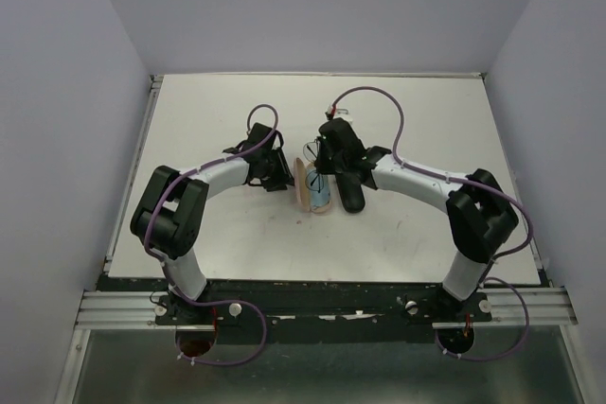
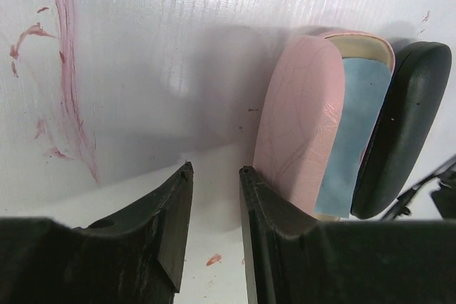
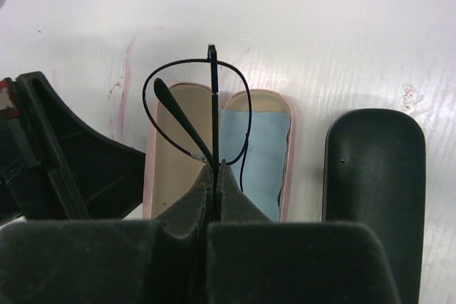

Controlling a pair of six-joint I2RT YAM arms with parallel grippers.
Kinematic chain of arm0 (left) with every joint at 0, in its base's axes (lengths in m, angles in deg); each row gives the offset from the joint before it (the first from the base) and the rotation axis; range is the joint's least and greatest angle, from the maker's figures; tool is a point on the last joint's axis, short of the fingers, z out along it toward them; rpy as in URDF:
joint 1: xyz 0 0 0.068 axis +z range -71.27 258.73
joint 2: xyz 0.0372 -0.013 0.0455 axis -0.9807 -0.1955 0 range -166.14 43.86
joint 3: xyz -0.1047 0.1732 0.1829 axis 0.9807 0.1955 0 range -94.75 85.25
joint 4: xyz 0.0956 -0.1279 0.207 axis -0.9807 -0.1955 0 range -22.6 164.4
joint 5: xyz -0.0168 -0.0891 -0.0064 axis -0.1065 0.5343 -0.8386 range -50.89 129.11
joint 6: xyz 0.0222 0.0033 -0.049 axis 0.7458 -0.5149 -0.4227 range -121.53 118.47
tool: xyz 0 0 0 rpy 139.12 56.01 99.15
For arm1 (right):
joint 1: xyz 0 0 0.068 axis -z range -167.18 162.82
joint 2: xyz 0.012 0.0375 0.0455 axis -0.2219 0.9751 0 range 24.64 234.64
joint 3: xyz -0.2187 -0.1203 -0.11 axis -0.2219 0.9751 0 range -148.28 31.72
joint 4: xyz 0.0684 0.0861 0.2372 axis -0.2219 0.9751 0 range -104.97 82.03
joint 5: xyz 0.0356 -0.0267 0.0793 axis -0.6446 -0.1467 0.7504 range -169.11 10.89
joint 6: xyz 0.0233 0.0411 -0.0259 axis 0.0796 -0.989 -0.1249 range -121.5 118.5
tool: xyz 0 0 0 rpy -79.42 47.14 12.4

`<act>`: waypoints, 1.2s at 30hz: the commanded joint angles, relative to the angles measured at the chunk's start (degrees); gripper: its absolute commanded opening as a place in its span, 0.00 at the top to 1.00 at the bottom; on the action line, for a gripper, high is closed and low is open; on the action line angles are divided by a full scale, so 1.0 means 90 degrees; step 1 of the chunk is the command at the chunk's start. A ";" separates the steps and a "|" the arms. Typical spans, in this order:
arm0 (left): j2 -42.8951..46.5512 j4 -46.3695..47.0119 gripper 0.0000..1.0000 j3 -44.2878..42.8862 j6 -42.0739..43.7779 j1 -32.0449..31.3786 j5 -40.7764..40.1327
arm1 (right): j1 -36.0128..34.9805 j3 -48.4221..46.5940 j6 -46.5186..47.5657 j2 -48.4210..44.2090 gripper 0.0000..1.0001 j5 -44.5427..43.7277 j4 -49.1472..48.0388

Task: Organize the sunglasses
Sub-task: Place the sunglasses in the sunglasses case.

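Note:
The sunglasses (image 3: pixel 212 97) are a thin black wire-frame pair, not orange-yellow here. My right gripper (image 3: pixel 217 169) is shut on their frame and holds them upright over the open pink case (image 3: pixel 171 169). The case is beige inside with a light-blue cloth (image 3: pixel 260 154) in its right half. In the top view the right gripper (image 1: pixel 327 169) hangs over the pink case (image 1: pixel 303 186) at the table's middle. My left gripper (image 2: pixel 215 170) is open and empty, its right finger beside the raised pink lid (image 2: pixel 299 119). It sits just left of the case in the top view (image 1: pixel 277 175).
A closed black case (image 3: pixel 370 176) lies right beside the pink one, also in the left wrist view (image 2: pixel 402 126) and the top view (image 1: pixel 351 196). The left arm's gripper body (image 3: pixel 64 161) is close on the case's left. Pink marks stain the white table (image 2: pixel 68 97).

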 commanded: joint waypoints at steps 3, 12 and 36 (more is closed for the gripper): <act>0.0077 0.0061 0.58 -0.0189 0.0100 -0.0038 0.0153 | 0.0083 -0.0478 0.0280 0.0659 0.99 0.0379 0.0392; 0.0125 0.0071 0.58 -0.0219 0.0120 -0.0077 0.0182 | 0.0093 -0.0684 0.0416 0.1119 0.99 0.0077 0.0793; 0.0194 -0.0183 0.57 -0.0394 0.0120 -0.0311 -0.0180 | 0.0093 -0.0928 0.0211 0.1422 0.99 -0.0061 0.1721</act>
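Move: The right hand holds the sunglasses above the open pink case. The middle of its cloth-lined base lies about 9 cm below, 3 cm back and 1 cm left; its lid is some 6 cm left, 3 cm back and 6 cm down, and the black case 8 cm right, 3 cm back, 9 cm down. The raised lid is roughly 3 cm right of the left fingers and level with them, its base 8 cm right, level fore-and-aft and 2 cm lower. Down goes the right hand, about 7 cm, fast at first and then easing, towards the cloth-lined base; it drifts 2 cm right late on, tips some 15 degrees further down and keeps the sunglasses pinched. The left hand, its finger gap unchanged, creeps just under 2 cm right and 1 cm up, pushing the pink lid along with its near finger. ##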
